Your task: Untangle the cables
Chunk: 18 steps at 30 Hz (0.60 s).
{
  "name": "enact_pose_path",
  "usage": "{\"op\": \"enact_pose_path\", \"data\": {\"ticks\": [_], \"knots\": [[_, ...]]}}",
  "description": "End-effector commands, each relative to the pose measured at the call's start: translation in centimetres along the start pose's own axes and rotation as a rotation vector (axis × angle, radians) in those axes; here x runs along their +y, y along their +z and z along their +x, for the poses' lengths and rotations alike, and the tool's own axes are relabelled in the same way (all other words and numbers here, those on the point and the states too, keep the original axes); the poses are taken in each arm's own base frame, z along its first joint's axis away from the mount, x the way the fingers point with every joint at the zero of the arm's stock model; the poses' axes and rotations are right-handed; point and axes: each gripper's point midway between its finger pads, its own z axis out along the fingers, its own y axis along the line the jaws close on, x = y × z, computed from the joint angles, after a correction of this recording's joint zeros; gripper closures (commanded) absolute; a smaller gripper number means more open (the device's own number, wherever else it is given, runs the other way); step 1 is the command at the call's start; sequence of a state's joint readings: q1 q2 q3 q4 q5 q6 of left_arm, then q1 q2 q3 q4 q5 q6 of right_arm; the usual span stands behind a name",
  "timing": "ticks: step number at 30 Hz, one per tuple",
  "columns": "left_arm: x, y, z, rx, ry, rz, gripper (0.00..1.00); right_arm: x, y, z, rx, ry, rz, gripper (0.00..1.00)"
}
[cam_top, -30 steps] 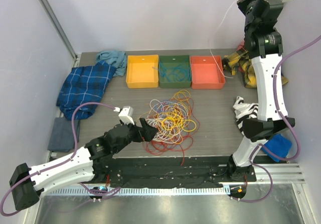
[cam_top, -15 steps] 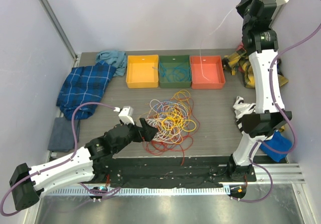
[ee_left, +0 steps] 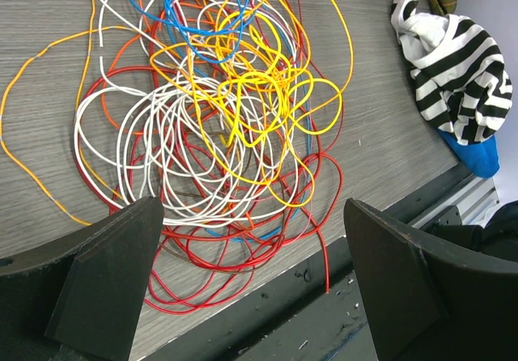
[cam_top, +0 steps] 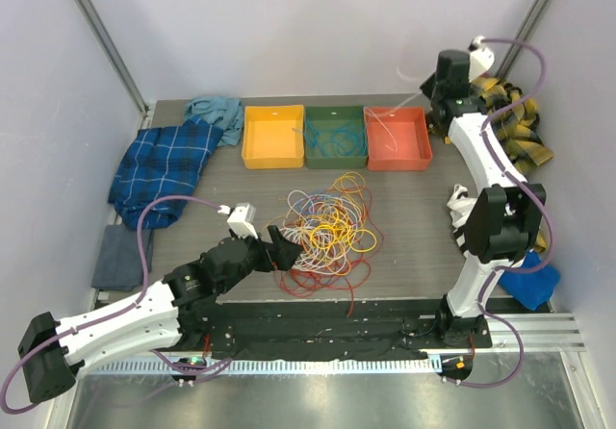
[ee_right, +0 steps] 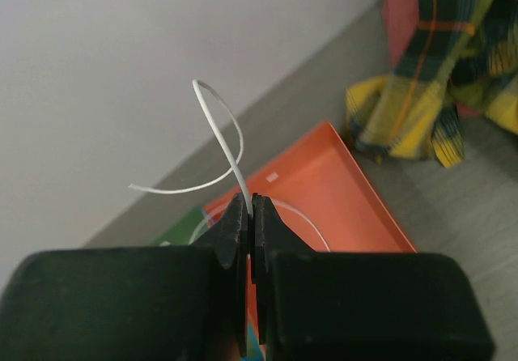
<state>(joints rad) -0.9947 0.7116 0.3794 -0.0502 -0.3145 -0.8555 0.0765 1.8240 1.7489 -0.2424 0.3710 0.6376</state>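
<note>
The cables (cam_top: 327,229) lie in a tangled heap of red, yellow, white, orange and blue loops near the table's front; the left wrist view shows the heap (ee_left: 243,94) close up. My left gripper (cam_top: 287,249) hovers at the heap's near-left edge, open, with nothing between its fingers (ee_left: 252,207). At the back right, my right gripper (cam_top: 430,90) is shut on a thin white cable (ee_right: 218,118) above the red bin (cam_top: 397,164). The cable's lower loop (cam_top: 381,138) hangs into that bin.
A green bin (cam_top: 335,164) holding blue cables and an orange-yellow bin (cam_top: 273,164) stand left of the red one. Cloths lie around: blue plaid (cam_top: 164,164), teal (cam_top: 217,112), grey (cam_top: 120,258), striped (cam_top: 462,208), yellow plaid (cam_top: 510,126), blue (cam_top: 534,283). A red cable end (ee_left: 326,272) hangs over the front edge.
My right arm has come down from high up toward the red bin, lowering the white cable into it. The left arm and the heap have not moved.
</note>
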Motion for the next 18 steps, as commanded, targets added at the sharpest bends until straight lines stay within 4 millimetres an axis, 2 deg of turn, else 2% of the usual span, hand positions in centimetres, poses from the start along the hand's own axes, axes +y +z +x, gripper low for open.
{"op": "enact_pose_path", "data": {"ticks": [1,4,7,10,11,12,13,14,16,17,18], "knots": [[-0.8,0.2,-1.2,-0.042,0.007,0.015,0.0,-0.5,-0.2,2.7,0.014,-0.001,-0.058,0.99],[-0.8,0.2,-1.3,-0.048,0.011,0.011,0.0,-2.0,1.0,6.6,0.084,-0.051,-0.029,0.99],[-0.7,0.2,-1.5,-0.057,0.011,0.009,0.0,-3.3,2.4,9.3,0.142,-0.089,0.004,0.99],[-0.6,0.0,-1.7,-0.063,0.013,0.0,0.0,-3.1,3.7,11.5,0.204,-0.119,-0.018,0.99],[-0.6,0.0,-1.9,-0.069,0.013,-0.001,0.0,-3.1,4.1,12.0,0.224,-0.127,-0.009,0.75],[-0.5,-0.1,-1.9,-0.068,0.016,-0.008,0.0,-3.7,4.0,12.6,0.257,-0.141,0.028,0.64],[-0.5,-0.1,-2.0,-0.072,0.015,-0.011,0.0,-3.5,4.2,12.1,0.248,-0.142,0.036,0.55],[-0.5,-0.1,-2.1,-0.073,0.018,-0.012,0.0,-3.4,4.0,11.8,0.238,-0.144,0.041,0.42],[-0.5,-0.2,-2.4,-0.08,0.02,-0.016,0.0,-3.3,3.1,10.8,0.192,-0.157,0.05,0.33],[-0.5,-0.2,-2.4,-0.08,0.021,-0.019,0.0,-2.5,2.0,9.0,0.151,-0.147,0.031,0.28],[-0.5,-0.3,-2.5,-0.085,0.021,-0.02,0.0,-1.6,1.1,7.9,0.123,-0.145,0.013,0.27]]}}
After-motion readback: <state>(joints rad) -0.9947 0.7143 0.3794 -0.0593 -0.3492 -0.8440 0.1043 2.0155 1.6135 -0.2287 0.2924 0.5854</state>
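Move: The right hand holds the white cable shut in its fingers; the red bin it is meant for has its middle about 3 cm ahead, 4 cm to the left and 28 cm below. The green bin is some 18 cm left of the red one, the yellow-black cloth 25 cm to the hand's right and 3 cm ahead, the cable tangle 25 cm back and 25 cm left. From the idle left hand the red bin lies about 40 cm ahead and 29 cm right. The right hand sinks about 16 cm towards the red bin, quickly at first and then more slowly, easing some 3 cm to the left while the wrist tips the fingers down by roughly 20 degrees. It keeps its pinch on the white cable for the first half of the way, then opens the fingers to well over half their range above the bin and lets go of the cable, still sinking. ##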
